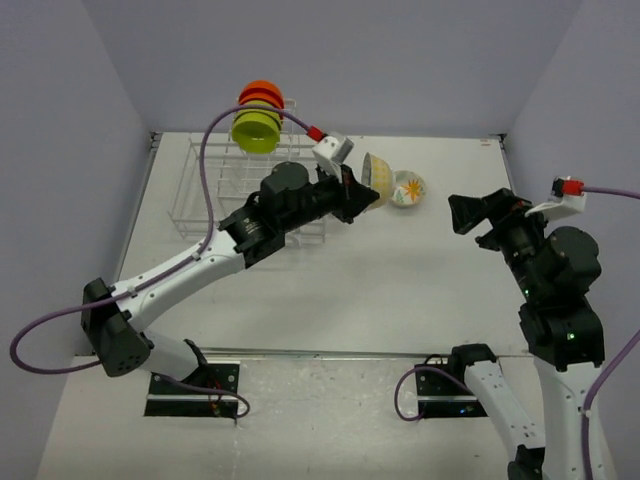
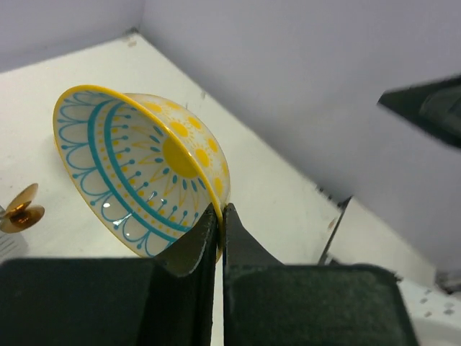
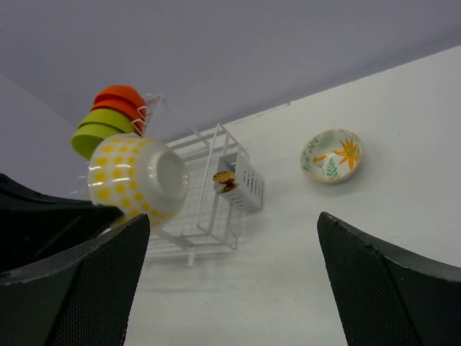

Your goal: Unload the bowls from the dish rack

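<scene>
My left gripper (image 1: pixel 364 190) is shut on the rim of a pale bowl (image 1: pixel 377 174) with yellow dots outside and a blue-and-yellow pattern inside (image 2: pixel 137 166). It holds the bowl tilted in the air, just right of the dish rack (image 1: pixel 215 190). The rim is pinched between the two fingertips of the left gripper (image 2: pixel 220 211). A second pale bowl (image 1: pixel 407 188) with an orange flower inside stands upright on the table close by. Orange bowls (image 1: pixel 262 95) and lime-green bowls (image 1: pixel 257 130) sit stacked on the rack's upper tier. My right gripper (image 3: pixel 232 220) stands wide open and empty, well to the right.
A small grey cutlery basket (image 3: pixel 246 186) hangs on the rack's right end with a gold utensil (image 3: pixel 225 180) in it. Purple walls close in the table on three sides. The left arm's purple cable (image 1: pixel 205 160) loops over the rack.
</scene>
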Available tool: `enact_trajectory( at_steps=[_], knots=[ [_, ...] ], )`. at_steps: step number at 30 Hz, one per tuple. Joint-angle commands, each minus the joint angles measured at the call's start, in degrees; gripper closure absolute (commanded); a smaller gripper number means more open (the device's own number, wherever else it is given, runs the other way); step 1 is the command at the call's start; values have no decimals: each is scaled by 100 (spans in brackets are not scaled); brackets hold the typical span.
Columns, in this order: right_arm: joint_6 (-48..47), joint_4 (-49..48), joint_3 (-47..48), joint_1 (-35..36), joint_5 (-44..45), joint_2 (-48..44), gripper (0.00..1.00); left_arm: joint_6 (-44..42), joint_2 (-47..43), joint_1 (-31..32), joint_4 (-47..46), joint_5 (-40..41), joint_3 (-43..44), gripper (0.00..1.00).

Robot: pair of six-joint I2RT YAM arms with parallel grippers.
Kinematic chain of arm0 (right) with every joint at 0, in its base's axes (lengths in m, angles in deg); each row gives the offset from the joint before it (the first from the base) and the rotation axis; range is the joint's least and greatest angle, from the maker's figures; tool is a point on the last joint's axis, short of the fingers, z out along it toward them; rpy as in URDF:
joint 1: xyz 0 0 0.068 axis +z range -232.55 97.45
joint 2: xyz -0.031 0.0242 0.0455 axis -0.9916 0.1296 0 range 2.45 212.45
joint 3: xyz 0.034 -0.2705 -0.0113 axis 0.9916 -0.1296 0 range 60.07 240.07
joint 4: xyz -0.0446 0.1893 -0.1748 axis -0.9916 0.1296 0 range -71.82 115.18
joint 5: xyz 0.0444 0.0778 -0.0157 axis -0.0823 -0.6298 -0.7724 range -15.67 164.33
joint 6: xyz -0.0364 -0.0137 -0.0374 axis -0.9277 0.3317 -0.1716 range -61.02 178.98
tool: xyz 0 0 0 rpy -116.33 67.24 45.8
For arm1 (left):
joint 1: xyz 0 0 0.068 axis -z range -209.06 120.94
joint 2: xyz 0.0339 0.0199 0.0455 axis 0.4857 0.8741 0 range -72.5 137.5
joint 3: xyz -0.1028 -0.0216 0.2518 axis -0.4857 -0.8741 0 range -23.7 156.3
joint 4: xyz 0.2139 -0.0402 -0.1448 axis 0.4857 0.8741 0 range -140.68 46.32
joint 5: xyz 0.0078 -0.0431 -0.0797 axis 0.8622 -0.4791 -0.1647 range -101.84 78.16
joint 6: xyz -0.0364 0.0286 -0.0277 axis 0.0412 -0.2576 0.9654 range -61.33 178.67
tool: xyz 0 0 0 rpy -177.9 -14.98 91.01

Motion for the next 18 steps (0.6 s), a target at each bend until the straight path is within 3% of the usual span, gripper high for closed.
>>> enact_trajectory(
  at_steps=[1,7,10,18],
  knots=[
    [-382,559,214,0,-95,339,1,-1890,586,169,882,-833,441,100],
    [-760,1298,443,0,-147,1489,1,-3413,1176,995,1410,25,687,100],
    [-821,1377,434,52,-585,1999,1,-3896,1412,1188,1638,333,818,100],
    [-1041,1536,268,685,-718,2985,4,-4548,1748,1585,2148,494,1065,100]
  ],
)
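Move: The left hand already pinches the yellow-dotted bowl by its rim; the open right gripper lies about 19 cm to this hand's right, 6 cm back and nearly level. On the table some 35 cm below, the flower bowl is about 27 cm ahead and 18 cm right, the cutlery holder 26 cm ahead and 1 cm left. From the right hand, the held bowl is about 10 cm ahead, 16 cm left, nearly level; the flower bowl is 33 cm ahead, 1 cm left, 38 cm down. Still pinching the yellow-dotted bowl's rim, the left hand sinks about 18 cm, easing right and back towards the right gripper while its fingers tip down and swing clockwise. The right hand comes down too, some 16 cm, forward and finally left to meet the bowl, tipping down about 40 degrees with fingers kept wide open; no touch by them can be seen. ##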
